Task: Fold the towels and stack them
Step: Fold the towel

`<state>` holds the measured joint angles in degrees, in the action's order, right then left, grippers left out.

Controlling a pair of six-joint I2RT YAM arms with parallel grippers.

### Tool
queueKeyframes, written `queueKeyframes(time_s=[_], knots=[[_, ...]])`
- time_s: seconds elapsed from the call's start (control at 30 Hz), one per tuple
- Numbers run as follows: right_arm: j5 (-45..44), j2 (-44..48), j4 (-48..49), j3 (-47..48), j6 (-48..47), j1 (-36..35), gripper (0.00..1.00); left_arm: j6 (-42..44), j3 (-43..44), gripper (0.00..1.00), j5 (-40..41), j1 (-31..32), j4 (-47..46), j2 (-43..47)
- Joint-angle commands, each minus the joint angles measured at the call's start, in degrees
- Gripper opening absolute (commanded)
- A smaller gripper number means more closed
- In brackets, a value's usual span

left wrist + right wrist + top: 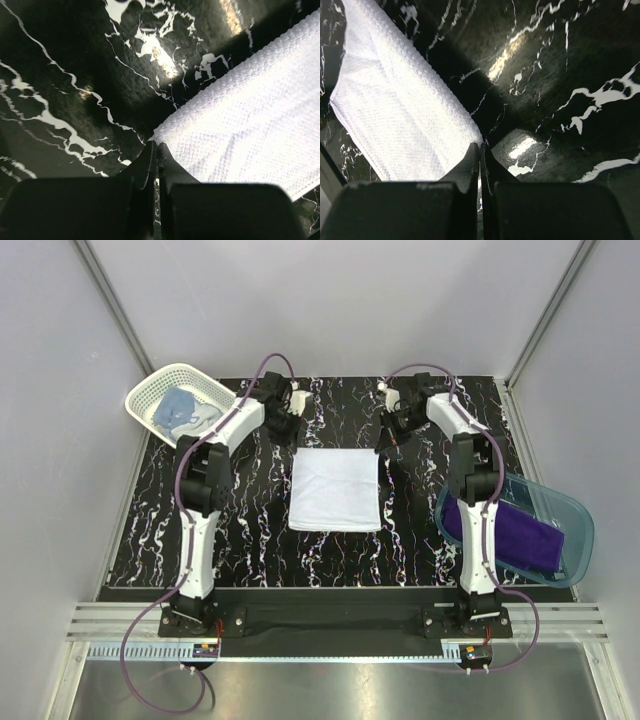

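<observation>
A folded white towel (335, 490) lies flat in the middle of the black marble table (250, 510). My left gripper (290, 428) is down at its far left corner; in the left wrist view the gripper (156, 146) is shut, pinching the tip of the towel (250, 110). My right gripper (392, 438) is at the far right corner, and its wrist view shows the gripper (480, 147) shut on the corner of the towel (395, 115). A purple towel (510, 535) lies in the blue tub. A light blue towel (180, 410) sits in the white basket.
The translucent blue tub (585, 530) overhangs the table's right edge beside the right arm. The white lattice basket (150, 390) stands at the far left corner. Grey walls close in the back and both sides.
</observation>
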<state>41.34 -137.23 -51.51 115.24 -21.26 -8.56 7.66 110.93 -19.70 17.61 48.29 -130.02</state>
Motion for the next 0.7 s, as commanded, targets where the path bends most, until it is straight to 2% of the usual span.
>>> queueKeyframes(time_s=[0.0,0.43,0.67], knots=[[-1.62,6.53,5.36,-1.07,0.17,-0.06,0.00,-0.28,-0.89,0.00,1.77,-0.29,-2.15,6.35],[-4.34,23.92,20.82,-22.42,0.95,-1.20,0.00,-1.68,-11.96,0.00,2.13,0.23,-5.22,16.18],[-10.75,30.61,25.31,-32.61,1.83,-3.83,0.00,-2.83,-20.49,0.00,4.50,2.78,-8.21,23.75]])
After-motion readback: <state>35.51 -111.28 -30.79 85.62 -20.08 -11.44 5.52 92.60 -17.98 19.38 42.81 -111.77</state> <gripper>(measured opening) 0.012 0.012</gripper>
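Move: The white towel's far corners are already pinched, one in each hand, just clear of the table. Its near-left corner lies about 24 cm straight back from the left hand and 3 cm lower. Its near-right corner is some 24 cm straight back from the right hand, also 3 cm below. The white basket stands roughly 28 cm left of and 12 cm ahead of the left hand; the blue bin some 28 cm right of and 25 cm behind the right. The white towel's far edge is raised by its two corners and then carried back towards the near edge: both hands go up first, then back as well, about 5 cm each way by the end. The shut fingers keep their pinch; the right wrist tilts its fingertips forward some 15 degrees, the left only slightly. ##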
